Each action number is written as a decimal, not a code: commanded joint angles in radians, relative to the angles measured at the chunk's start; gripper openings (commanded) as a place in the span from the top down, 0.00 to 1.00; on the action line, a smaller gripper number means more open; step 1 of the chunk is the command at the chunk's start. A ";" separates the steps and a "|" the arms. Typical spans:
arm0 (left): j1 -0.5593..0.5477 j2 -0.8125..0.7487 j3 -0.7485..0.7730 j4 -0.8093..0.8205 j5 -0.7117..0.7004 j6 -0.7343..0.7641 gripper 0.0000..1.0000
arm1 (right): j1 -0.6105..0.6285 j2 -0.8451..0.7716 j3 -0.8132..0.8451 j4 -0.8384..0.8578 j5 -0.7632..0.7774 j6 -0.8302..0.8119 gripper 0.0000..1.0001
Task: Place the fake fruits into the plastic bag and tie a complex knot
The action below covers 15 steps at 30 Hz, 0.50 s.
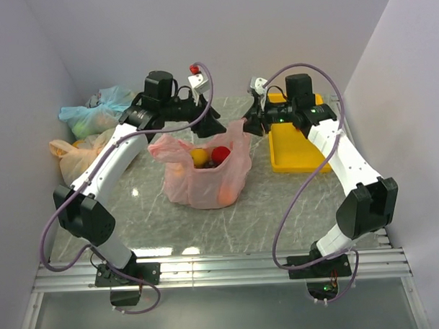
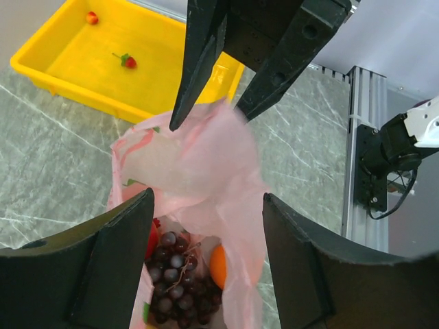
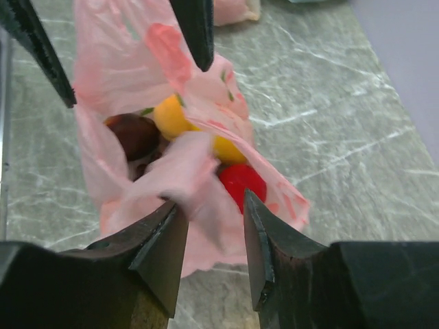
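Note:
The salmon-pink plastic bag (image 1: 206,183) stands mid-table with its mouth up. Fake fruits lie inside it: a yellow one (image 1: 198,156), a red one (image 1: 220,155), the purple grape bunch (image 2: 171,274) and an orange ball (image 2: 218,266). My left gripper (image 1: 212,125) hovers over the bag's far right part, open. In the left wrist view a loose flap of the bag (image 2: 199,164) rises between the wide-apart fingers of that gripper (image 2: 207,199) without being pinched. My right gripper (image 1: 253,126) is at the far right rim, open. Blurred bag film (image 3: 185,171) hangs in the gap of the right gripper (image 3: 214,202).
A yellow tray (image 1: 295,151) sits at the back right, holding a small strawberry (image 2: 127,62). A blue-green tied bag (image 1: 95,115) and a peach tied bag (image 1: 78,151) rest against the left wall. An aluminium rail (image 1: 223,269) runs along the near edge.

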 commanded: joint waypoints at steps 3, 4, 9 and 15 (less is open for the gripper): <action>-0.003 0.024 0.061 0.031 0.014 0.026 0.31 | -0.024 0.034 0.049 0.036 0.070 0.019 0.58; -0.003 0.029 0.063 0.034 0.011 0.026 0.30 | -0.024 0.051 0.052 0.031 0.073 0.017 0.60; -0.001 0.070 0.115 0.032 0.026 0.047 0.29 | -0.041 0.078 0.081 0.034 0.018 0.014 0.95; -0.004 0.123 0.190 0.031 0.070 0.038 0.31 | -0.030 0.053 0.080 0.115 -0.124 0.003 1.00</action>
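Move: The plastic bag's loose right-hand top corner hangs just below my right hand's open fingers, about 2 cm ahead and 3 cm down. The red fruit in the bag's mouth is some 8 cm to that hand's left, 3 cm back and 15 cm down, with the yellow fruit 6 cm left of it. The yellow tray lies 17 cm right, 5 cm ahead, on the table. From my left hand that corner is about 8 cm right, 1 cm ahead, 4 cm lower. I bring my right hand forward about 3 cm and down nearly as much onto the bag's top corner, closing its half-open fingers to pinch the film, then lift it about 1 cm while keeping it shut. My left hand, still wide open, moves forward some 2.5 cm and slightly right beside the corner, dipping a little before it rises again. ##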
